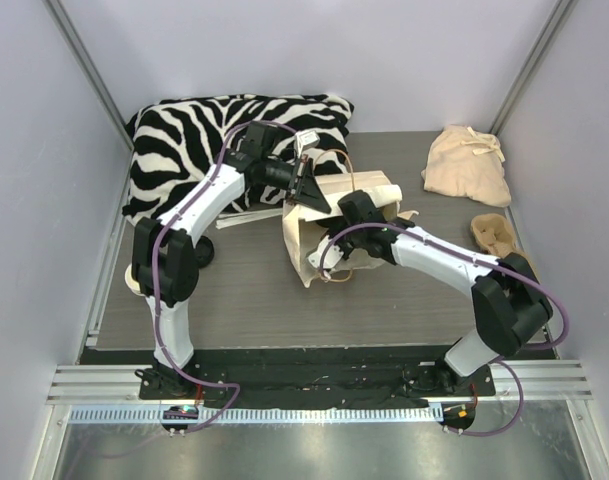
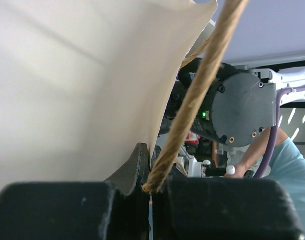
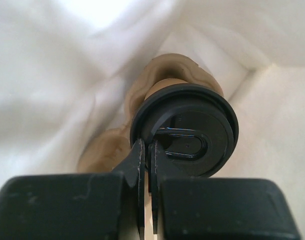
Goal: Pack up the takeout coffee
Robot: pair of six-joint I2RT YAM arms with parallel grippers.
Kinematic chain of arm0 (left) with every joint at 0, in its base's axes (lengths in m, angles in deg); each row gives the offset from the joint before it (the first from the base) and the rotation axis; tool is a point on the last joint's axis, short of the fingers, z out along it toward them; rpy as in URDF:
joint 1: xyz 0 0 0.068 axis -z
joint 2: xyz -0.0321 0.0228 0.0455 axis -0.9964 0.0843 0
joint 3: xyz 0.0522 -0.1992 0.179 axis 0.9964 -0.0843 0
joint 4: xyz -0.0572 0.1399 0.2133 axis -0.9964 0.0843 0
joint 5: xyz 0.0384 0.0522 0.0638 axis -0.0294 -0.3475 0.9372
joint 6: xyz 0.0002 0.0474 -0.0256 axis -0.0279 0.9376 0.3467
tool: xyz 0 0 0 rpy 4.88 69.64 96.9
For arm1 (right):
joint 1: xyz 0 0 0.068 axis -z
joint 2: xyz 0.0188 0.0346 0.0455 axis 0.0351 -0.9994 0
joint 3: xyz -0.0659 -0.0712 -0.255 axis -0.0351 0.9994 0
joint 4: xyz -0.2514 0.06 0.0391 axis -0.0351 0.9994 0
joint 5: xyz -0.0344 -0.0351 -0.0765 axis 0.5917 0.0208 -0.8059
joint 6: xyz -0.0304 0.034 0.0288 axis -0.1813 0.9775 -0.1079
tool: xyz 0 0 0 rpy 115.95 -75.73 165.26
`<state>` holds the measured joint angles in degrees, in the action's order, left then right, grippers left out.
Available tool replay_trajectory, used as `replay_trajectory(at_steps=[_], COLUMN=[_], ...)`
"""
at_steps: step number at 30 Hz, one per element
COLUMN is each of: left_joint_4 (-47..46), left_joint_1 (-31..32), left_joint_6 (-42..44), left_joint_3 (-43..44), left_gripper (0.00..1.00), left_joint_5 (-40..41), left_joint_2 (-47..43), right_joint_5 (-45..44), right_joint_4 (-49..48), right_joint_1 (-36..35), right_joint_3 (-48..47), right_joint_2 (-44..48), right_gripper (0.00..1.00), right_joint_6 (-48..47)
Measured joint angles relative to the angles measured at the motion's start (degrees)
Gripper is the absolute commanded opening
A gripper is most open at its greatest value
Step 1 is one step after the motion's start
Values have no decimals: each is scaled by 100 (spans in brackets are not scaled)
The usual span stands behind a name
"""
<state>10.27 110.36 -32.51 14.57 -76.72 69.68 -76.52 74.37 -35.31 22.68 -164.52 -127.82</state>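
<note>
A cream bag stands in the middle of the table. My left gripper is shut on the bag's top edge, right where its rope handle ends. My right gripper is down inside the bag, shut on the rim of a round black lid with a sip slot. A smooth brown band, apparently the takeout coffee cup's wall, shows just behind the lid. From above, my left gripper sits at the bag's mouth and my right gripper dips into it, fingertips hidden.
A zebra-striped cloth lies at the back left, and a beige cloth bundle at the back right. A small tan item rests by the right arm. A lumpy tan thing lies inside the bag behind the lid.
</note>
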Motion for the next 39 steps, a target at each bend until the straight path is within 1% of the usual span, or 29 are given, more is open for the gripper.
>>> replay_trajectory(at_steps=[2,6,9,11,15,20,24,25,26,28,32,39], left_joint_4=[-28,-90,-129,-201,-691,-1189,-1311,-1320,-1338,-1346,-1351,-1384], left_joint_1=[39,146,282,391,557,632,632,632,636,662,713,726], left_joint_6=[-138,-485,-780,-994,-1648,-2374,-2662,-2704,-2741,-2828,-2920,-2964], left_joint_3=[-20,-153,-317,-490,-1040,-1646,-2037,-2118,-2197,-2332,-2566,-2568], left_gripper=[0,0,0,0,2,5,7,7,4,2,1,1], left_joint_5=[-31,-129,-216,-258,-254,-280,-295,-297,-297,-297,-306,-328], left_joint_2=[-24,-129,-295,-472,-1032,-1554,-1700,-1711,-1720,-1738,-1738,-1646], right_joint_5=[37,278,629,935,1506,2013,2175,2197,2201,2179,2120,1928], right_joint_4=[181,938,1878,2699,4286,5471,5897,5963,5995,5967,5864,5320], right_joint_1=[33,111,184,236,284,313,308,295,256,160,-122,-282], right_joint_3=[-44,-225,-442,-682,-1316,-1692,-1720,-1720,-1716,-1650,-1429,-1082], right_joint_2=[133,481,861,1113,1342,1508,1578,1591,1606,1670,1816,1860], right_gripper=[1,1,1,1,1,1,1,1,1,1,1,1], right_joint_6=[2,-11,-127,-273,-564,-758,-798,-802,-804,-796,-728,-601])
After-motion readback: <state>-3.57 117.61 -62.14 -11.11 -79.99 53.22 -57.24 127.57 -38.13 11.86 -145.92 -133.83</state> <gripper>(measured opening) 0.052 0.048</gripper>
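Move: The coffee with the black lid is already in my right fingers inside the paper bag, its middle some 3 cm ahead, 4 cm left and 2 cm below; the carrier lies about 4 cm ahead, 6 cm left and 7 cm below. The near table edge is about 22 cm back, straight behind. From my left hand, which holds the bag's rim and rope handle, the coffee is some 15 cm below, 1 cm ahead and 3 cm right. Keeping my right pinch on the lid's rim, I haul the coffee back about 18 cm towards the table's near edge, rising some 6 cm and slipping a little right while the fingers tip steeper downward and turn counter-clockwise. My left hand keeps the rim and handle and draws the bag back about 11 cm along with it, lifting a few centimetres midway, then sinking again as it rolls. ##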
